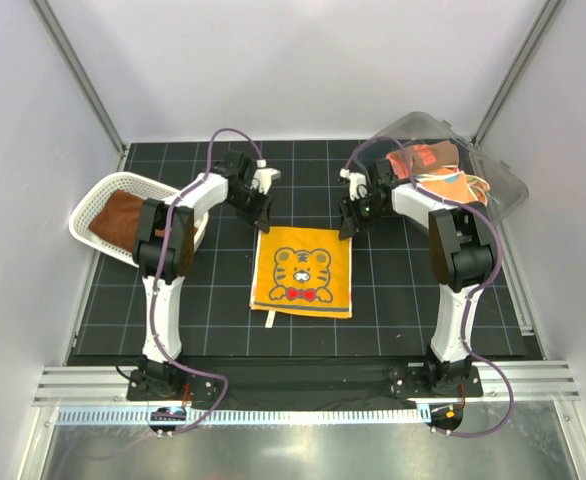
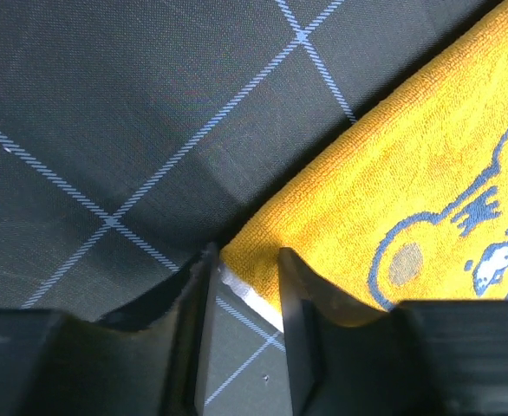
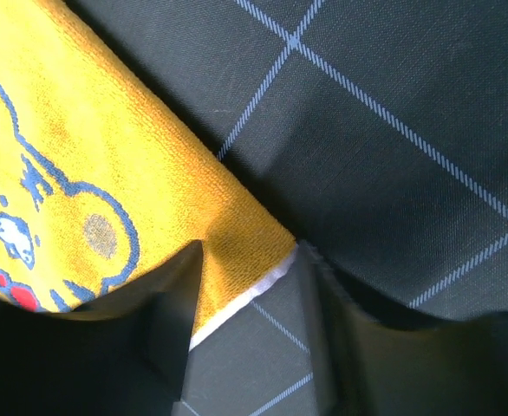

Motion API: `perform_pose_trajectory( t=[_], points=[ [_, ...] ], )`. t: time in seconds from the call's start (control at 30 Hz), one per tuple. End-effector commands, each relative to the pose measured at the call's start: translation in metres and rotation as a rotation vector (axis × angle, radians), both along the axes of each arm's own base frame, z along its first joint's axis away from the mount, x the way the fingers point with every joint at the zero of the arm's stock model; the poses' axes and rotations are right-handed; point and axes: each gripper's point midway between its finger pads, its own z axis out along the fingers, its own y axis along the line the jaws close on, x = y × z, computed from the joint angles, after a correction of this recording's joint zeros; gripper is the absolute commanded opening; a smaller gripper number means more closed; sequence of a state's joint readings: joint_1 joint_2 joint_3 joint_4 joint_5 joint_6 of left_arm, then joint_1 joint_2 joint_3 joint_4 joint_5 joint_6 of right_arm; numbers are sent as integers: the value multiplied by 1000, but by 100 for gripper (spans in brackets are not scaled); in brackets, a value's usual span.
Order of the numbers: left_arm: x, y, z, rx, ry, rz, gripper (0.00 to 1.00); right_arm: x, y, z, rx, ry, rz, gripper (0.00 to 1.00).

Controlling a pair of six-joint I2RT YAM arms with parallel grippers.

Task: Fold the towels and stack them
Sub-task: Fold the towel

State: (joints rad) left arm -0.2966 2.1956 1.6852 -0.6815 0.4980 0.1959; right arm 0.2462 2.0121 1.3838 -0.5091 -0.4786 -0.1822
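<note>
A yellow towel [image 1: 303, 272] with a tiger picture lies flat on the black gridded mat. My left gripper [image 1: 261, 215] is down at its far left corner. In the left wrist view the towel [image 2: 410, 173] has that corner between the two fingers of the gripper [image 2: 245, 260], with a gap still showing. My right gripper [image 1: 348, 225] is at the far right corner. In the right wrist view its jaws [image 3: 250, 256] stand apart around the corner of the towel [image 3: 81, 156]. A rust-brown towel [image 1: 123, 220] lies in the basket. More orange and blue towels [image 1: 433, 165] fill the bin.
A white mesh basket [image 1: 88, 215] stands at the left edge of the mat. A clear plastic bin [image 1: 498, 185] sits at the back right. White walls and metal posts close in the mat on three sides.
</note>
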Motion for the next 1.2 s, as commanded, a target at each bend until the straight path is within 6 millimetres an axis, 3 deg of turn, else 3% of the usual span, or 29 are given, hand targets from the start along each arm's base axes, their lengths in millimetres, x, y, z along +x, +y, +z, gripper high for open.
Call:
perform_pose_trajectory(
  t=[0.0, 0.17, 0.33, 0.47, 0.57, 0.6, 0.63, 0.73, 0.77, 0.8, 0.93, 0.97, 1.0, 1.03, 1.17],
  points=[
    [2, 1, 0, -7, 4, -14, 34, 8, 4, 4, 20, -22, 14, 49],
    [4, 0, 4, -8, -5, -11, 1, 10, 3, 13, 23, -45, 2, 24],
    [11, 8, 21, 30, -61, 24, 0, 13, 2, 36, 24, -105, -20, 1],
    [12, 9, 41, 15, -88, 48, 0, 14, 5, 55, 32, -148, -26, 1],
    [13, 12, 76, 9, -160, 80, 0, 18, 8, 92, 23, -252, -53, 1],
    [15, 14, 87, 13, -186, 101, 0, 21, 5, 112, 18, -302, -87, 1],
    [13, 15, 113, -6, -242, 109, 0, 21, 6, 126, 23, -335, -96, 1],
    [10, 18, 154, -37, -328, 144, 0, 17, 4, 174, 52, -429, -147, 1],
    [3, 19, 180, -59, -380, 148, 0, 13, 3, 181, 57, -442, -151, 1],
    [-2, 20, 192, -72, -400, 150, 0, 6, 1, 203, 73, -487, -162, 1],
    [-43, 18, 235, -166, -439, 106, 0, -29, -7, 232, 88, -511, -171, 1],
    [-57, 14, 235, -199, -410, 79, 0, -39, -7, 231, 87, -500, -163, 1],
    [-72, 15, 249, -223, -430, 73, 0, -47, -8, 234, 92, -501, -159, 1],
    [-82, 13, 252, -242, -419, 62, 0, -57, -8, 237, 98, -505, -153, 1],
    [-138, -7, 263, -337, -363, 14, 0, -103, -3, 260, 221, -534, -145, 1]
  ],
)
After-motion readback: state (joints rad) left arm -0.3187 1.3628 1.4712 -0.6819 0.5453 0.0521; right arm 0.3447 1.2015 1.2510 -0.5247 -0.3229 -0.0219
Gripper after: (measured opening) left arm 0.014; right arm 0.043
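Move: The towel's far-left corner already lies between the left fingers, its far-right corner between the right fingers, each about 1 cm below the hand point. The tiger towel's middle lies some 10 cm back and 8 cm to the right of the left hand, about 9 cm back and 9 cm left of the right. The white basket stands roughly 26 cm left of the left hand and 3 cm farther out; the clear bin is about 21 cm right of the right hand and 13 cm ahead. Both grippers pinch shut on the tiger towel's two far corners with almost no travel, then whisk the edge up some 25 cm together, slowly at first and then fast. Late in the rise both also draw back, the left about 10 cm and the right about 7, while the wrists tip the fingers up towards the front by some 30 degrees, keeping their hold. ##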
